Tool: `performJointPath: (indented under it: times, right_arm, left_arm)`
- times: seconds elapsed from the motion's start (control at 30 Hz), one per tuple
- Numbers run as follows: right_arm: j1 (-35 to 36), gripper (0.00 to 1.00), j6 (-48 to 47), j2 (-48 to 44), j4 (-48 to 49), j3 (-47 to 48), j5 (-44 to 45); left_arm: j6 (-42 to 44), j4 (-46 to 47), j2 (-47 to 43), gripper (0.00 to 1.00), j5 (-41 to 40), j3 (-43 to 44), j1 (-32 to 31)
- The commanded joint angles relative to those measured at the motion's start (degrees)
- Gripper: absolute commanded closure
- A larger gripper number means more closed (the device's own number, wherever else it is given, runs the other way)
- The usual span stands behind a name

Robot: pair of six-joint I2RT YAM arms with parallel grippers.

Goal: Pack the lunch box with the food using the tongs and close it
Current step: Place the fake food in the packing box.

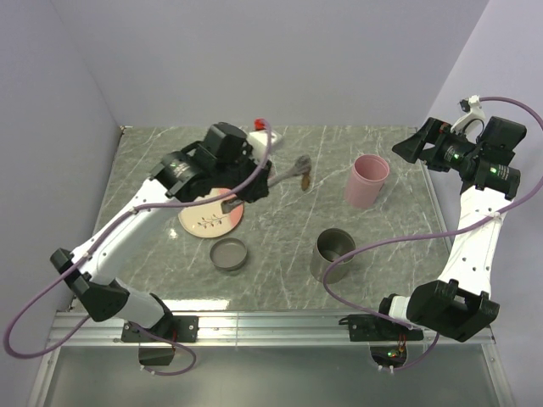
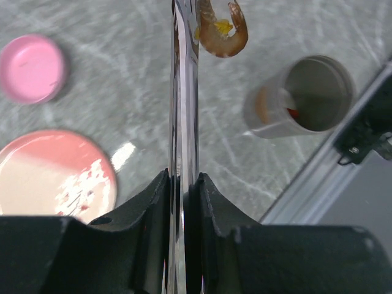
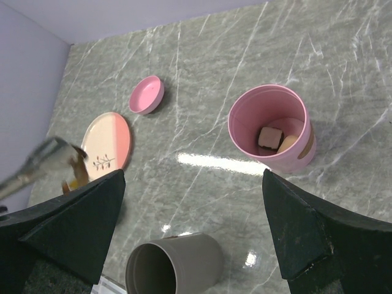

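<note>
My left gripper (image 1: 254, 182) (image 2: 182, 177) is shut on the silver tongs (image 2: 184, 92), which stick out over the table. Their tip (image 1: 299, 168) pinches a curled orange-brown piece of food (image 2: 222, 30) (image 1: 305, 177) in the air, between the plate (image 1: 210, 219) and the lunch box's pink tub (image 1: 367, 180). Two pale pieces of food (image 3: 268, 136) lie inside the pink tub (image 3: 269, 125). The grey tub (image 1: 333, 253) (image 2: 306, 95) stands nearer the front, with something orange-red showing inside. My right gripper (image 1: 407, 148) (image 3: 193, 184) hangs open above the table's far right, holding nothing.
A grey lid (image 1: 229, 254) lies in front of the plate. A small pink lid (image 3: 146, 94) (image 2: 32, 67) lies beyond the plate (image 3: 107, 144), mostly hidden under the left arm in the top view. A metal rail (image 1: 271, 320) runs along the table's near edge.
</note>
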Motion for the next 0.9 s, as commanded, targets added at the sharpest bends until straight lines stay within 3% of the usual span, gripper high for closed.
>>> performJointPath:
  times: [0.0, 0.43, 0.87]
  right_arm:
    - [0.07, 0.00, -0.38, -0.50, 0.13, 2.78, 0.57]
    - [0.07, 0.00, -1.61, -0.59, -0.14, 1.90, 0.31]
    - [0.07, 0.00, -1.88, -0.94, -0.31, 1.46, -0.04]
  left_arm:
    - [0.36, 3.79, 1.45, 1.00, 3.01, 2.88, -4.68]
    - [1.15, 4.14, 5.50, 1.00, 4.59, 0.59, -17.52]
    - [1.86, 3.71, 8.23, 1.00, 1.77, -0.02, -18.76]
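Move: Behind and to the right of the left hand, whose tongs already grip the fake shrimp, stands the grey packing box, roughly 22 cm right, 7 cm back and 25 cm below. From this hand the pink container is some 35 cm right and 18 cm ahead, the grey dish about 11 cm left and 2 cm back, the plate 18 cm left and 14 cm ahead. From the idle right hand the grey box lies about 14 cm left, 16 cm back, 29 cm below. Swinging right and back towards the grey packing box, the left hand carries the tongs about 10 cm right and 9 cm back, turning some 20 degrees clockwise so that their tips come over the mouth. It sinks about 5 cm overall, still descending at the end after the sideways travel has died out. The fingers keep the tongs squeezed on the shrimp. ##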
